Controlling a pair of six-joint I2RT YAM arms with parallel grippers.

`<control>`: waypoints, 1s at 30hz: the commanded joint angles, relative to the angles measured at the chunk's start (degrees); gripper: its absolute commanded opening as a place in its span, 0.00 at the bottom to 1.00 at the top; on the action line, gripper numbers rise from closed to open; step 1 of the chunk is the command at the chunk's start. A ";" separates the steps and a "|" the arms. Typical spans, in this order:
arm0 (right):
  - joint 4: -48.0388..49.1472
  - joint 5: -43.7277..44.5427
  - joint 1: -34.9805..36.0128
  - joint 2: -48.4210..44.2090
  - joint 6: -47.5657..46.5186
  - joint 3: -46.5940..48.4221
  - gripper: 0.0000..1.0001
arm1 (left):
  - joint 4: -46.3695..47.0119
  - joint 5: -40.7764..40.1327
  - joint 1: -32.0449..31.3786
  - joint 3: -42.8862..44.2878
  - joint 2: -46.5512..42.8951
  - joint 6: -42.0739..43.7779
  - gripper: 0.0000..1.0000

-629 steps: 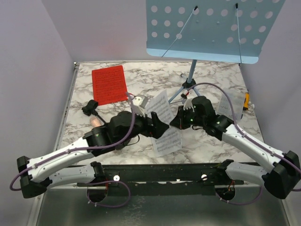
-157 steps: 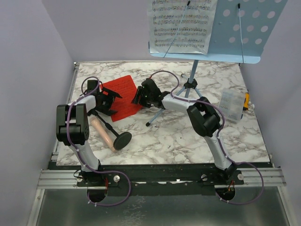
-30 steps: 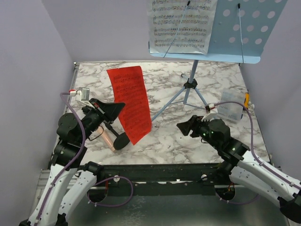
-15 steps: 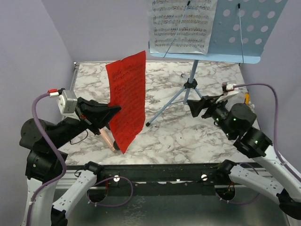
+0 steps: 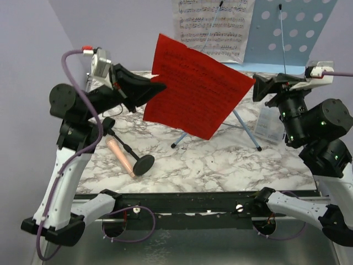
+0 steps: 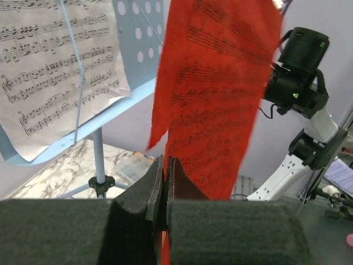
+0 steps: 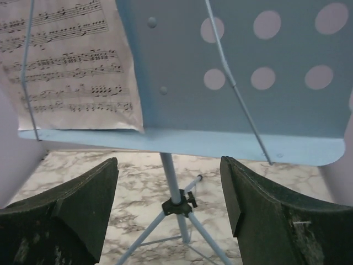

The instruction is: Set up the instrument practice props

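Observation:
My left gripper [image 5: 157, 86] is shut on the red sheet [image 5: 201, 91] and holds it high in the air in front of the light blue music stand [image 5: 292, 25]. The sheet also shows in the left wrist view [image 6: 215, 94], pinched at its lower edge between my left gripper's closed jaws [image 6: 165, 182]. The white sheet music [image 5: 212, 25] rests on the stand's left half [image 7: 71, 61]. My right gripper [image 5: 263, 88] is open and empty, raised facing the stand [image 7: 259, 83]. The pinkish-beige microphone [image 5: 120, 156] lies flat on the table with its black round base [image 5: 143, 164].
A small clear box [image 5: 270, 127] stands at the table's right, next to a yellow item. The stand's tripod legs [image 5: 242, 124] spread over the middle of the marble table [image 5: 220, 165]. Purple walls close in on both sides.
My left gripper has risen and swung the red sheet up and to the right, toward the stand. My right gripper has also risen and turned toward the stand.

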 commanded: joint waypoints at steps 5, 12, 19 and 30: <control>6.38 12.44 0.29 9.79 -20.03 11.87 0.80 | 11.50 -7.02 -0.12 9.26 8.84 -7.53 0.00; 20.75 16.33 0.28 16.08 -35.61 16.28 0.78 | 12.23 -10.36 -0.14 13.87 12.59 -11.45 0.00; 26.02 17.75 0.28 19.84 -41.22 17.80 0.76 | 6.96 -11.16 -0.12 19.26 16.73 -22.54 0.00; -10.99 -11.30 0.32 10.27 -11.46 15.32 0.85 | -19.38 -13.61 -0.03 9.70 6.62 -18.15 0.00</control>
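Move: The left gripper already holds the red sheet, its middle about 9 cm to the right and level ahead; the bare right half of the stand's desk lies some 26 cm ahead and 34 cm right. From the open right gripper, the red sheet's middle is roughly 21 cm left and 3 cm back; that bare half is about 22 cm ahead and 4 cm right, with the white music page 22 cm ahead and 14 cm left. Keep the left fingers shut on the red sheet and carry it up about 9 cm and forward, sinking again near the end while rolling its front side down some 25 degrees. Lift the right gripper, jaws wide and empty, up and forward towards the desk, yawing clockwise and dropping its left side, then swing back counter-clockwise, left and down about 4 cm. ##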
